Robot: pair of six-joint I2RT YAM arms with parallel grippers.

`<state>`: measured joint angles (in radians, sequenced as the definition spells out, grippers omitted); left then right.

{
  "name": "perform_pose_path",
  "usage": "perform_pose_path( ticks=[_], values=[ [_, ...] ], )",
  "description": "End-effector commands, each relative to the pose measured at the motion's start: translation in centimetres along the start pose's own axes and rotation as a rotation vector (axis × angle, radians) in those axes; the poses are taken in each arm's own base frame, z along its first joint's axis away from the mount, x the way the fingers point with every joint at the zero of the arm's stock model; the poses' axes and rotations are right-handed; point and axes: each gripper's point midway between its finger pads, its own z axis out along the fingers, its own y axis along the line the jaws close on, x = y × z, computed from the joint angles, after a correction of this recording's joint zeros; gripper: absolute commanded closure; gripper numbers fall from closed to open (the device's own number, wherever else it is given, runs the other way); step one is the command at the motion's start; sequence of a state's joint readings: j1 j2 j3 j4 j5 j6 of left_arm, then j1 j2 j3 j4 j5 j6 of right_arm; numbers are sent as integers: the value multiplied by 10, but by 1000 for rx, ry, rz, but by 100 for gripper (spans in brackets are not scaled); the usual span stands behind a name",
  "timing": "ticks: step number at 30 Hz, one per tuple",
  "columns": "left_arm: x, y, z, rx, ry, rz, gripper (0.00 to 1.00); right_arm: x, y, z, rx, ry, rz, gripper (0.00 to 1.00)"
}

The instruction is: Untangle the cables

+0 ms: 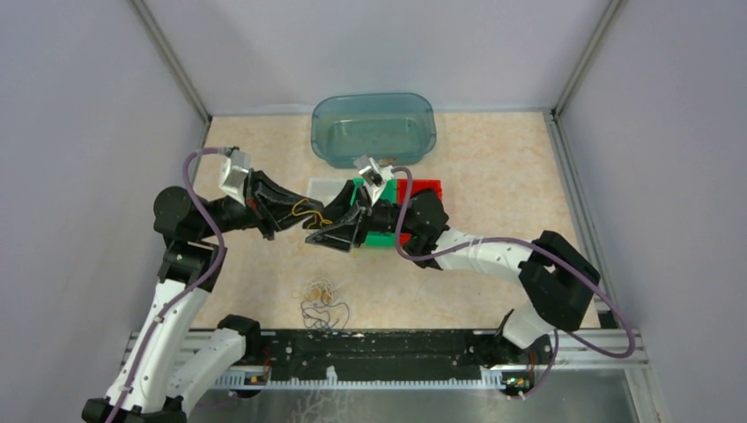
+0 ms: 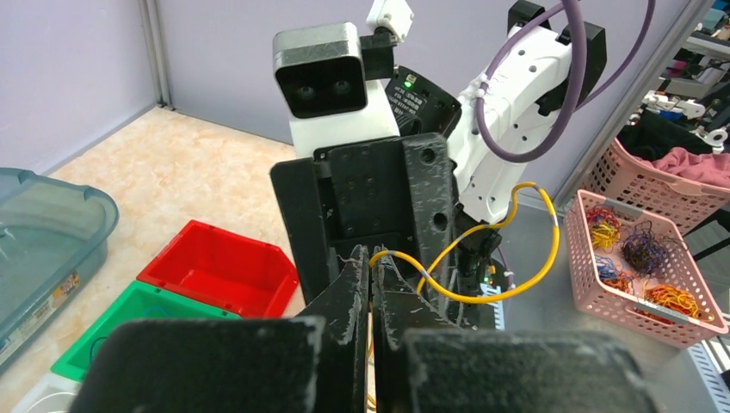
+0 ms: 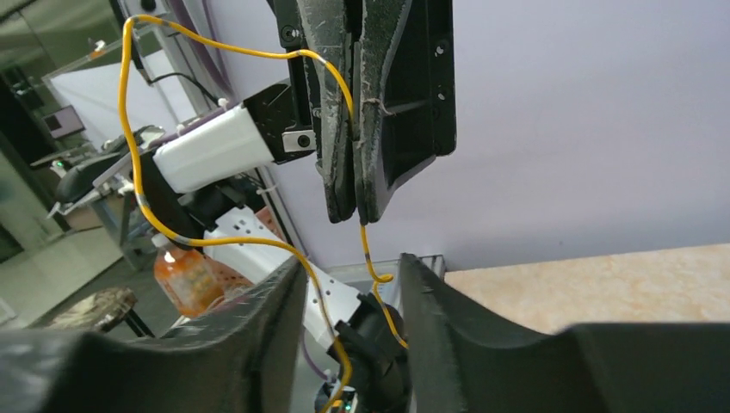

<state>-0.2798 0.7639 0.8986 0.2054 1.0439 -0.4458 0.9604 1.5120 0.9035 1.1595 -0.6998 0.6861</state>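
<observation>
My left gripper (image 1: 284, 216) is shut on a thin yellow cable (image 1: 306, 210), held above the table. In the left wrist view the jaws (image 2: 372, 258) pinch that cable, and its free part curls off to the right in a loop (image 2: 525, 280). My right gripper (image 1: 321, 233) faces the left one, close to it. Seen from the right wrist, its fingers (image 3: 351, 292) stand apart with two strands of the yellow cable (image 3: 379, 280) hanging between them, gripped by neither. A small tangle of other cables (image 1: 321, 300), yellowish and dark, lies on the table below.
A blue-green tub (image 1: 374, 128) stands at the back. Behind the grippers sit a red bin (image 1: 423, 187), a green bin (image 1: 379, 238) and a clear tray (image 1: 328, 188). A pink basket (image 2: 637, 267) with cable bundles stands off the table.
</observation>
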Motion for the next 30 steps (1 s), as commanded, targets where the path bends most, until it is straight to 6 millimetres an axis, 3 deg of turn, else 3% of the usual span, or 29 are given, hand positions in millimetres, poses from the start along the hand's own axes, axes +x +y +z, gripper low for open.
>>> perform_pose_path(
  ticks=[1, 3, 5, 6, 7, 9, 13, 19, 22, 25, 30],
  values=[
    [-2, -8, 0, 27, -9, -15, 100, -35, 22, 12, -86, -117, -48, 66],
    [-2, -9, 0, 27, -9, -15, 100, -39, 23, 11, -79, -129, -50, 96],
    [-2, -8, -1, 21, -8, -14, 100, -40, 21, 10, -54, -128, -51, 100],
    [-1, -5, -1, 8, -9, -13, 95, -42, 20, 8, -39, -129, -56, 100],
    [0, -1, -1, -17, -11, -14, 77, -44, 18, 6, -20, -127, -59, 100],
    [2, 11, -2, -85, -5, -3, 24, -47, 8, -2, 36, -114, -51, 100],
    [19, 43, -12, -252, 70, 56, 1, -51, -44, -42, 320, -35, -56, 100],
    [45, 85, -33, -460, 186, 131, 1, -35, -115, -146, 877, 173, -106, 100],
    [57, 102, -42, -539, 242, 130, 1, -31, -137, -194, 1099, 227, -68, 100],
    [64, 102, -45, -534, 267, 157, 1, -22, -148, -224, 1239, 267, -37, 100],
    [66, 91, -42, -468, 265, 170, 0, -2, -165, -246, 1356, 258, 10, 100]
  ],
)
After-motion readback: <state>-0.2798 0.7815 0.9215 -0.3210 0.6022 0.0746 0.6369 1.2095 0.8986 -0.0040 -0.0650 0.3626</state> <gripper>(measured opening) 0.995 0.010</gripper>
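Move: The yellow cable, pinched in the left fingertips, hangs down between the right hand's half-open fingers, practically at that hand's point. From the right hand the red box lies about 23 cm ahead, 21 cm to the right and 33 cm below; the green box is just as far ahead but only some 10 cm to the right. The remaining cable tangle lies on the table almost straight beneath the right hand, about 35 cm down. The yellow cable passes from hand to hand in mid-air: the right fingers shut on it, then the left fingers open wide and let go, backing off down, forward and a little left. The right hand carries the cable forward and right past the green box towards the red box, roughly 24 cm across and some 13 cm down, sinking mostly late, while its fingers swing clockwise and tip downward. ##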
